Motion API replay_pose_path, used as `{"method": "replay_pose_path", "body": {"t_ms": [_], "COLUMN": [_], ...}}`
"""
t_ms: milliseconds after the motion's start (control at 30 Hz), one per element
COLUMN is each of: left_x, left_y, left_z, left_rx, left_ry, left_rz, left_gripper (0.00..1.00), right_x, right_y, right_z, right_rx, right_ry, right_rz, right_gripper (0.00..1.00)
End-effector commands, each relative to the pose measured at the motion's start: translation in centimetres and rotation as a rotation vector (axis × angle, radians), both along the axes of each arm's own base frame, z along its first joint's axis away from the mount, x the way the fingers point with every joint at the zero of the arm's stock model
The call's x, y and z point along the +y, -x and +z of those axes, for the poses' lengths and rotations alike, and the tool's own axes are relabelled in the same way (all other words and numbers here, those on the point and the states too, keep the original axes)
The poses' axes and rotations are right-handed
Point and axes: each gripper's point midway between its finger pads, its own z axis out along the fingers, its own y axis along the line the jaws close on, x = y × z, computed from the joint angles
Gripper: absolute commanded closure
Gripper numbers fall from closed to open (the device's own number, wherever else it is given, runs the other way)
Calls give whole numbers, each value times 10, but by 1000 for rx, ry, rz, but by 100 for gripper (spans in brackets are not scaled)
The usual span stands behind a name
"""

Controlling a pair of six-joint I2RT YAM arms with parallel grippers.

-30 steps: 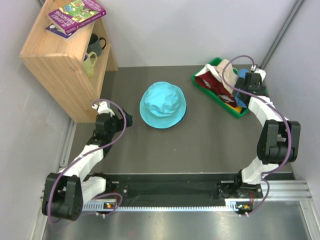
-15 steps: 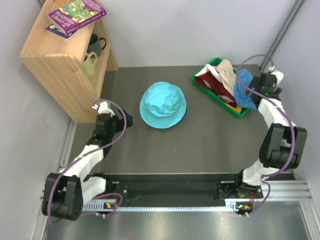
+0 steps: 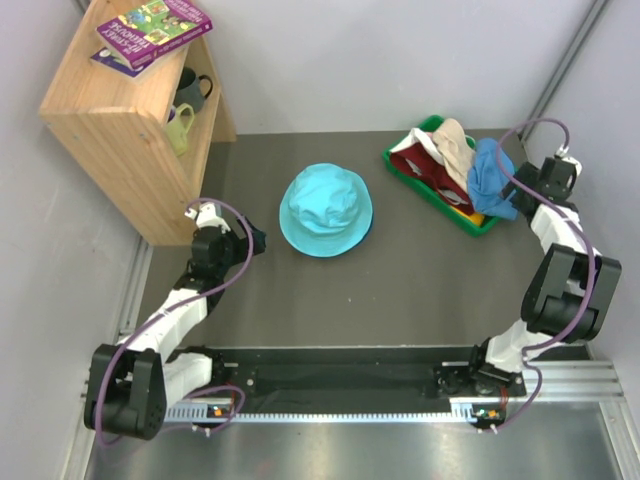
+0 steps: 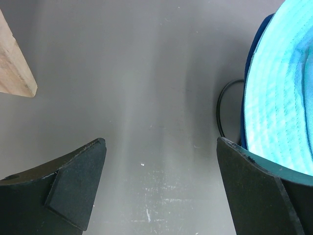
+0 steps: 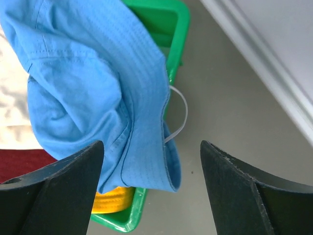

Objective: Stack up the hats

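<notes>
A teal hat [image 3: 326, 210] lies crown up in the middle of the table, and a dark blue brim [image 4: 254, 49] shows under its edge [image 4: 286, 98]. More hats are heaped in the green tray [image 3: 400, 166] at the back right: beige [image 3: 455, 143], dark red [image 3: 428, 172], orange-yellow [image 5: 110, 198], and a blue hat [image 5: 93, 83] on top. The blue hat [image 3: 490, 180] droops over the tray's right rim. My right gripper [image 5: 151, 188] is open just right of the tray [image 3: 527, 183], with the blue brim hanging loose between its fingers. My left gripper [image 4: 161, 186] is open over bare table, left of the teal hat [image 3: 256, 240].
A wooden shelf [image 3: 125, 120] with books and mugs stands at the back left; its corner [image 4: 14, 73] shows in the left wrist view. A black wire [image 4: 221, 112] curls beside the teal hat. The side wall [image 5: 274, 44] runs close behind my right gripper.
My right gripper has drawn back to the right, from above the tray to beside it. The blue hat now shows fully and hangs over the tray's rim. The left arm is still.
</notes>
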Motion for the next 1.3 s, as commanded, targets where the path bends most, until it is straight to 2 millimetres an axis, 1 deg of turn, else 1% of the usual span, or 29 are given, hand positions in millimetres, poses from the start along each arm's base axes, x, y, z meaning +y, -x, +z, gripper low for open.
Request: {"method": "replay_pose_path", "body": {"t_ms": [0,67,233,367,433,500,533,567,600,633,733,767,800,833,867,900,933,967,1000,1033,1067,1100,1133,1167,1200,1233,1267], "left_x": [-2,-2,-1,-1,0,1,1,0,1,0,0,0,0,-2,-2,-2,-7,-8,-9,-10,-12,-14,-16,-21,-24,-28,-38], "left_y": [-9,-9,-8,-8,-8,-8,-7,-7,-7,-7,-6,-6,-6,-6,-5,-5,-3,-3,-3,-4,-4,-4,-4,-2,-2,1,6], "left_z": [21,21,24,25,27,27,27,28,28,27,31,32,33,39,41,44,53,56,61,71,78,87,96,103,117,127,135], "left_rx": [-63,-61,-69,-72,-77,-76,-76,-77,-79,-76,-86,-90,-94,-110,-117,-124,-148,-160,-172,-196,-207,-211,-225,-232,-258,-277,-291], "left_ry": [3,1,1,-1,0,-3,-3,-1,-2,-2,-6,-6,-8,-5,-5,-6,7,7,10,15,19,24,30,41,49,60,77], "left_rz": [-7,-6,-5,-2,3,5,5,4,5,3,-2,-2,-5,-19,-23,-23,-52,-58,-62,-66,-81,-89,-98,-125,-144,-167,-219], "left_gripper": [1,1,1,1,1,1,1,1,1,1,1,1,1,1,1,2,2,2,2,3,3,3,4,4,4,5,5], "right_x": [7,7,12,17,20,26,33,35,37,42,55,61,66,72,79,92,101,112,139,149,177,188,193,227,237,242,270], "right_y": [-16,-16,-21,-25,-29,-32,-34,-36,-36,-36,-33,-27,-25,-22,-13,-9,-5,5,10,13,23,27,31,42,46,49,60], "right_z": [9,6,2,-7,-6,-1,0,5,6,11,49,77,93,111,148,166,189,218,232,253,268,278,293,305,311,320,330], "right_rx": [-66,-56,-73,-61,-75,-99,-106,-119,-116,-124,-212,-271,-305,-345,-426,-466,-512,-574,-603,-645,-673,-695,-728,-759,-777,-803,-834], "right_ry": [-37,-38,-59,-81,-88,-106,-120,-121,-129,-142,-152,-130,-121,-127,-102,-100,-93,-68,-67,-44,-54,-58,-54,-81,-89,-80,-99], "right_rz": [48,49,81,106,126,165,200,216,228,253,296,308,317,321,336,360,371,386,443,454,508,525,522,595,607,580,632], "right_gripper": [21,23,31,37,43,53,58,79,91,100,100,100,100,100,100,100,100,100,100,100,100,100,100,100,100,100,100]}}
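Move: The light blue hat's middle lies roughly 9 cm left of the right hand, some 3 cm ahead and 4 cm lower, with its near edge almost between the fingers. The beige hat is about 20 cm left and 9 cm ahead, the red-and-white hat some 26 cm left and 3 cm ahead. The turquoise hat on the stack stands roughly 55 cm left and 3 cm back. From the left hand, the light blue hat is about 72 cm right and 13 cm ahead. Easing left, forward and slightly down by a few centimetres, the right hand closes its open fingers on the near right edge of the light blue hat, then sweeps up about 30 cm and left towards the turquoise hat, drawing back a little, while the fingers tip up some 40 degrees and turn counter-clockwise. Late on, the open left hand rises about 7 cm. ##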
